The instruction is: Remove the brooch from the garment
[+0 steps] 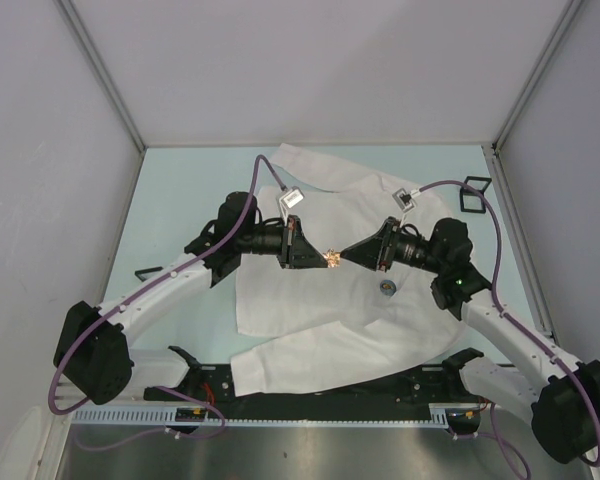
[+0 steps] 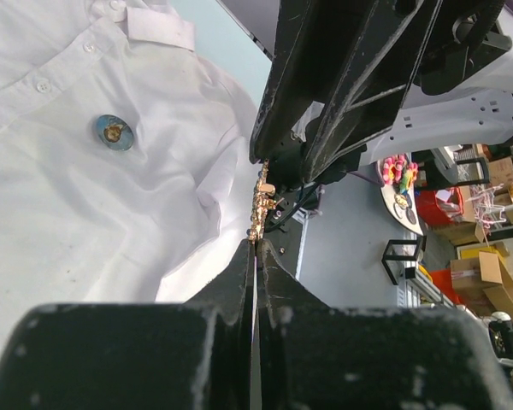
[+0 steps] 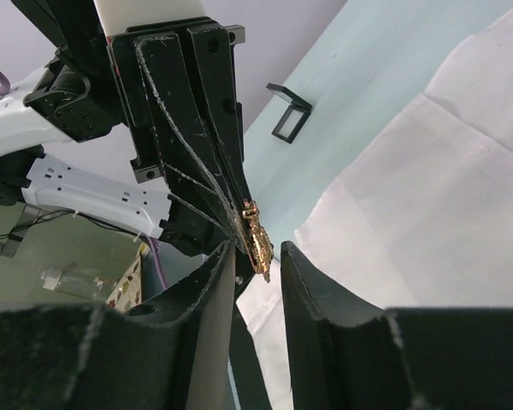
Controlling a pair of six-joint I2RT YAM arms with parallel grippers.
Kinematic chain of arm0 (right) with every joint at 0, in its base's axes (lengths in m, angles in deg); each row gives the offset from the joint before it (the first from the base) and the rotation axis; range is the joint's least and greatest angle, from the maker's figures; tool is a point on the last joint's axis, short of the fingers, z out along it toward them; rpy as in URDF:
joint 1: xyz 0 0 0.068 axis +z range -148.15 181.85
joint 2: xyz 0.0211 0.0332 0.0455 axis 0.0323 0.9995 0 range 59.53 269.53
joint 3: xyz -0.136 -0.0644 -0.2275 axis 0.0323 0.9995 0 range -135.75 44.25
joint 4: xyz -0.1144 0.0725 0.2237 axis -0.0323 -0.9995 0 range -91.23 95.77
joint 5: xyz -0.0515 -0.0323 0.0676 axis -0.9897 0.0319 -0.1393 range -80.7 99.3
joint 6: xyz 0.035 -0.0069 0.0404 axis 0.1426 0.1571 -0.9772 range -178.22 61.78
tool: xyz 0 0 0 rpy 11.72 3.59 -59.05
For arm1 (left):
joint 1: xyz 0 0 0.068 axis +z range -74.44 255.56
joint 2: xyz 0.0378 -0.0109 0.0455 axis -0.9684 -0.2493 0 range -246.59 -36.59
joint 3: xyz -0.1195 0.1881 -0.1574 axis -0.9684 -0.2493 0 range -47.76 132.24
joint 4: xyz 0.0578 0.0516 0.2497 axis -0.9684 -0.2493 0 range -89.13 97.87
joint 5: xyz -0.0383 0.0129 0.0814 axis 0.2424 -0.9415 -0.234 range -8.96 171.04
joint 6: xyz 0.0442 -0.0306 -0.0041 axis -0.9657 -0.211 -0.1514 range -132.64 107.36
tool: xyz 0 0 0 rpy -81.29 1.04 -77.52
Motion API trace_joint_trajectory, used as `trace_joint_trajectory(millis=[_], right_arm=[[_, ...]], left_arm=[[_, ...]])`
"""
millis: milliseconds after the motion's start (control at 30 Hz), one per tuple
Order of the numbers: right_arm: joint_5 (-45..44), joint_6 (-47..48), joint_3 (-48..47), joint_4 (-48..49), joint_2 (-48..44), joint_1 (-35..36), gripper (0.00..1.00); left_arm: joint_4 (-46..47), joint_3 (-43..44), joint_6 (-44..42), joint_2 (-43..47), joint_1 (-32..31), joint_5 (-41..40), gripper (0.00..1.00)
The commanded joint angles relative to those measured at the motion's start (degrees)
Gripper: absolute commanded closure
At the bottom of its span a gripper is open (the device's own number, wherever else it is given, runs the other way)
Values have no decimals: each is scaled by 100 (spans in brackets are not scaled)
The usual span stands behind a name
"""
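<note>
The white garment [image 1: 310,300] lies spread flat on the pale green table. My two grippers meet tip to tip above its middle. The left gripper [image 1: 324,258] [image 2: 256,243] is shut on a small gold brooch [image 1: 332,258] [image 2: 260,201] [image 3: 258,235], which it holds in the air, clear of the cloth. The right gripper [image 1: 346,256] [image 3: 256,252] is open, with one finger on each side of the brooch's end and a visible gap on the outer side. A round blue badge [image 1: 387,287] [image 2: 113,130] is pinned on the shirt's chest.
A small black frame [image 1: 475,190] [image 3: 289,112] stands on the table at the back right, just off the shirt. Another small black frame stands at the left. Grey enclosure walls close in the table on three sides.
</note>
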Motion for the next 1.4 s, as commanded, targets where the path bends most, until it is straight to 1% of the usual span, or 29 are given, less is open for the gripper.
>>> trace_joint_trajectory(millis=[0,200,267,333,400,500,600,633,667,733,867,900,1000,1267,1367], right_arm=[[0,-43,14,416,68,124,69],[-88,27,14,451,252,300,71],[-149,10,14,486,279,317,77],[-175,10,14,513,253,344,86],[-228,19,14,478,209,335,100],[-325,45,22,320,156,335,100],[-492,10,48,152,103,309,100],[-501,-51,75,248,60,291,100],[-457,-182,162,319,42,248,100],[-439,-306,224,503,-2,203,100],[-440,-517,347,723,-11,124,100],[-413,-578,374,758,-11,124,100],[-369,-684,383,899,42,124,100],[-343,-790,400,1101,33,133,100],[-316,-816,409,1137,33,159,100]], left_arm=[[339,-16,68,22,3,252,100],[418,-33,120,39,-6,322,100],[418,-25,112,39,-6,339,99],[418,-25,120,30,-15,348,100],[383,-7,112,22,-15,331,100],[260,63,103,13,11,339,100],[443,11,304,48,125,444,100],[627,-15,366,66,143,480,98],[698,-68,419,92,187,489,96],[821,-112,525,92,205,515,86],[1024,-182,691,74,213,612,76],[1085,-200,788,66,222,629,71],[1252,-253,929,13,249,647,64],[1288,-262,1026,-136,275,682,61],[1279,-271,1043,-145,284,665,58]])
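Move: The brooch, already off the garment, is pinched between the left hand's shut fingertips, its middle about 2 cm to that hand's right and level with it. From the open right hand, which faces it, the brooch lies some 2 cm to the left, about 1 cm back, at the same height. The round blue brooch on the garment is about 13 cm to the left hand's right, roughly level with it fore and aft, and some 16 cm below. The brooch passes from hand to hand: the right hand slides about 1.5 cm left towards the left fingers, then shuts its fingertips on it and keeps the pinch while drifting back about 1 cm right and slightly down. Only then does the left hand open its fingers to about 40 percent and let go, rising about 1 cm as it tilts a little. ##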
